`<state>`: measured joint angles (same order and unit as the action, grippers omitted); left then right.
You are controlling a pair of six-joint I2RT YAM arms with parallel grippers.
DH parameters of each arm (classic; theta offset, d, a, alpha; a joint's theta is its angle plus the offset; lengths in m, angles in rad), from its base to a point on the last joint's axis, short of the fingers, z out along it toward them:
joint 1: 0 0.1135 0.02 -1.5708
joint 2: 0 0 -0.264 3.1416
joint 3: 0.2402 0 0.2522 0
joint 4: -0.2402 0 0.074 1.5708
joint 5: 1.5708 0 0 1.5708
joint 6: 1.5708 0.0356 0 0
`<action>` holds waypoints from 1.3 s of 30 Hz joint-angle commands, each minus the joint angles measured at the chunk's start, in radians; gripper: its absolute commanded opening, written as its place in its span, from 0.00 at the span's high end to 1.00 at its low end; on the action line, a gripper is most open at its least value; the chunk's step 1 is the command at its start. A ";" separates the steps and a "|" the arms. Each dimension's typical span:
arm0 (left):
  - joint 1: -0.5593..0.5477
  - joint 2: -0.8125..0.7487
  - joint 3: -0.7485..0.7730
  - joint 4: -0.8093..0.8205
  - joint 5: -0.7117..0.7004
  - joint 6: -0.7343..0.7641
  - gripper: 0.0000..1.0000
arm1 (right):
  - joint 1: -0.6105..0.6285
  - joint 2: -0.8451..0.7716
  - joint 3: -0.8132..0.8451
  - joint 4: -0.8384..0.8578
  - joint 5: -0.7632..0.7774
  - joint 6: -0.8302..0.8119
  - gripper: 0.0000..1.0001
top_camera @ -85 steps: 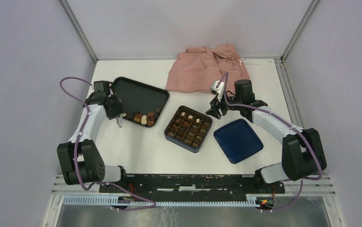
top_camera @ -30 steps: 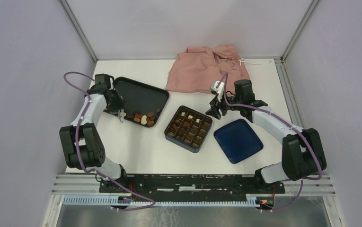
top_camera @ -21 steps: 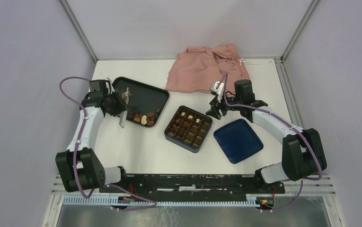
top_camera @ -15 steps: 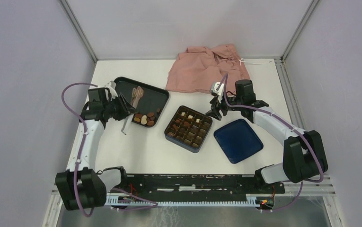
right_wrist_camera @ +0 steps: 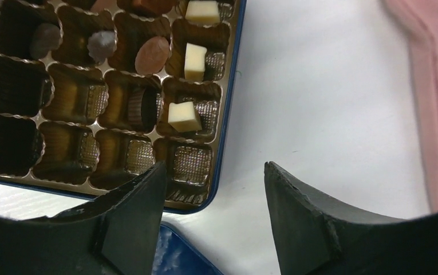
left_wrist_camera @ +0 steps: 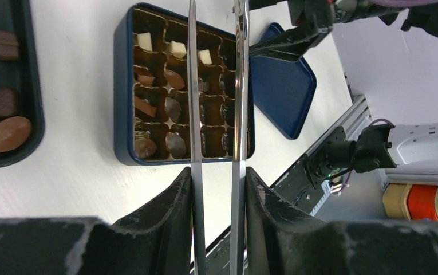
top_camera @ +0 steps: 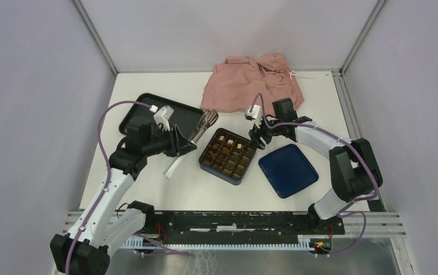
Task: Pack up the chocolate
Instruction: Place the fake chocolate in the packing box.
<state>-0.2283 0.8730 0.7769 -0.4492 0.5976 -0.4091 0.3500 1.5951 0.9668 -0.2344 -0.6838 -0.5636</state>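
My left gripper (left_wrist_camera: 216,172) is shut on a pair of metal tongs (left_wrist_camera: 192,86), whose two blades run up over the dark blue box (left_wrist_camera: 123,103); their tips leave the wrist view. From above, the tongs (top_camera: 205,121) point toward the box's far left corner. Chocolate pieces lie in several cells of the gridded insert, white squares (right_wrist_camera: 195,60) along one side and brown ones (left_wrist_camera: 173,109) elsewhere. More chocolate (left_wrist_camera: 8,133) lies in the black tray (top_camera: 142,112). My right gripper (right_wrist_camera: 213,169) hangs open over the table at the box's far right corner (top_camera: 255,137).
The box's blue lid (top_camera: 288,170) lies flat to the right of the box. A pink cloth (top_camera: 251,83) is bunched at the back of the table, close behind the right arm. Grey walls enclose the table on three sides.
My left arm has swung right from the black tray toward the box, carrying the tongs. The right gripper has shifted slightly down and its jaws have widened.
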 commanded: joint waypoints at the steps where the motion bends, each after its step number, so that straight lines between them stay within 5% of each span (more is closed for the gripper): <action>1: -0.076 -0.035 -0.029 0.098 -0.054 -0.067 0.97 | 0.025 0.038 0.064 -0.032 0.090 -0.016 0.33; 10: -0.110 -0.053 -0.064 0.107 -0.070 -0.076 0.97 | 0.075 0.082 0.093 -0.072 0.172 -0.060 0.54; 21: -0.125 -0.065 -0.071 0.106 -0.059 -0.076 0.97 | 0.093 0.003 0.054 -0.007 0.197 -0.071 0.93; 39: -0.206 -0.126 -0.080 0.161 -0.012 -0.041 0.97 | 0.113 -0.352 -0.150 0.299 0.311 -0.048 1.00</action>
<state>-0.4023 0.7654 0.6964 -0.3794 0.5507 -0.4557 0.4564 1.3071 0.8352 -0.0914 -0.4004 -0.6182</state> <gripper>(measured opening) 0.389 0.010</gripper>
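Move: Just below the open right gripper, roughly 3 cm down, is the forward rim of the packing box near its right corner; the box's middle is about 9 cm left, 7 cm back and 5 cm below. The nearest white chocolate in it sits some 5 cm left and 2 cm back, the blue tray about 15 cm right and 13 cm back, the pink cloth about 22 cm ahead. From the tongs-holding left hand, the box is about 14 cm right, 4 cm back and 18 cm down. Sinking about 3 cm, the right hand closes its fingers fully on the packing box's forward wall by the right corner, then lifts some 9 cm, still pinching it and rolling about 20 degrees so its forward side comes up. The left hand keeps the tongs gripped, easing back and right about 4 cm after a small dip that it makes up again. ##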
